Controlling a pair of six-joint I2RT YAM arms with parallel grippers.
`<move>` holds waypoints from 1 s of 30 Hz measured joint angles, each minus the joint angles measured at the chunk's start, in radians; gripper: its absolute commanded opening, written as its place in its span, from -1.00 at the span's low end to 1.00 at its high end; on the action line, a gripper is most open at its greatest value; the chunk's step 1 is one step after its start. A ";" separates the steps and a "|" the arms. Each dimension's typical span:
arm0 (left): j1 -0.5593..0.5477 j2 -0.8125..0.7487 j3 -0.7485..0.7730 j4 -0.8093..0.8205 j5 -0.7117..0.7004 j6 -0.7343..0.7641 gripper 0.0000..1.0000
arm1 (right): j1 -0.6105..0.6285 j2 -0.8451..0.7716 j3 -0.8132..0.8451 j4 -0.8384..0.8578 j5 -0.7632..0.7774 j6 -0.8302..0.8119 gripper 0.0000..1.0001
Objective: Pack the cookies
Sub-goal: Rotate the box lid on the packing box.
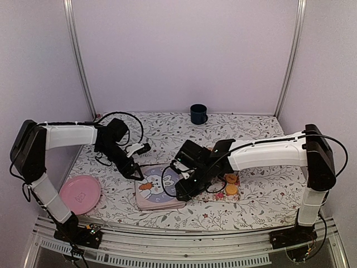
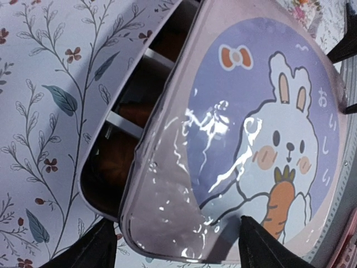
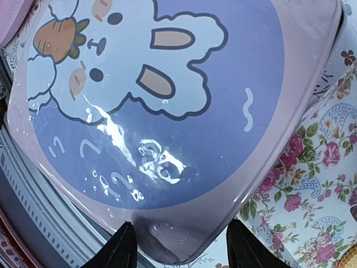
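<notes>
A pink box (image 2: pixel 85 187) lies near the table's front under a bunny-printed lid (image 1: pixel 160 184) that sits askew, leaving its back compartments uncovered. Dim orange-brown cookies (image 2: pixel 114 163) show in those compartments. Two more orange cookies (image 1: pixel 230 184) rest on a floral napkin (image 1: pixel 239 195) right of the box. My left gripper (image 1: pixel 134 167) stands open over the lid's (image 2: pixel 251 128) far left corner, one finger beside the edge and one above the lid. My right gripper (image 1: pixel 184 192) has its fingertips against both edges of the lid's (image 3: pixel 167 111) near right corner.
A pink plate (image 1: pixel 80 194) lies at the front left, near the left arm's base. A dark blue mug (image 1: pixel 198 114) stands at the back by the wall. The floral tablecloth (image 1: pixel 167 131) covers the table between white side walls.
</notes>
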 measured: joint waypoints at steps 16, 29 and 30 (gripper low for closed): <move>0.000 0.095 0.124 0.058 -0.096 -0.029 0.54 | 0.000 0.074 0.098 -0.045 0.006 -0.016 0.15; 0.024 0.001 0.097 0.026 -0.117 0.017 0.99 | -0.003 0.086 0.105 -0.048 0.017 -0.013 0.18; 0.024 -0.023 0.085 0.016 -0.102 0.028 0.97 | -0.006 0.088 0.108 -0.050 0.016 -0.012 0.18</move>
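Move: The lid's middle lies about 8 cm right and 4 cm back of the left hand, which stands by the lid's far left corner, a centimetre or two above its level. From the right hand, at the near right corner, it is some 8 cm left and 6 cm ahead. The packing box under the lid is centred about 8 cm right and 2 cm back of the left hand, with a strip open at its far left. The pink plate is roughly 23 cm left and 9 cm back of the left hand; the floral mat is some 13 cm right and 12 cm ahead of the right hand. The left hand pushes forward about 6.5 cm beside the lid's left edge, its near finger bearing on the lid's rim to swing that side out over the open strip, then spreads its fingers wide and backs off about 2.5 cm while rising as much, clear of the lid. The right hand keeps the near right corner between its part-open fingers as a pivot, easing only a centimetre or so left and forward and sinking slightly. ##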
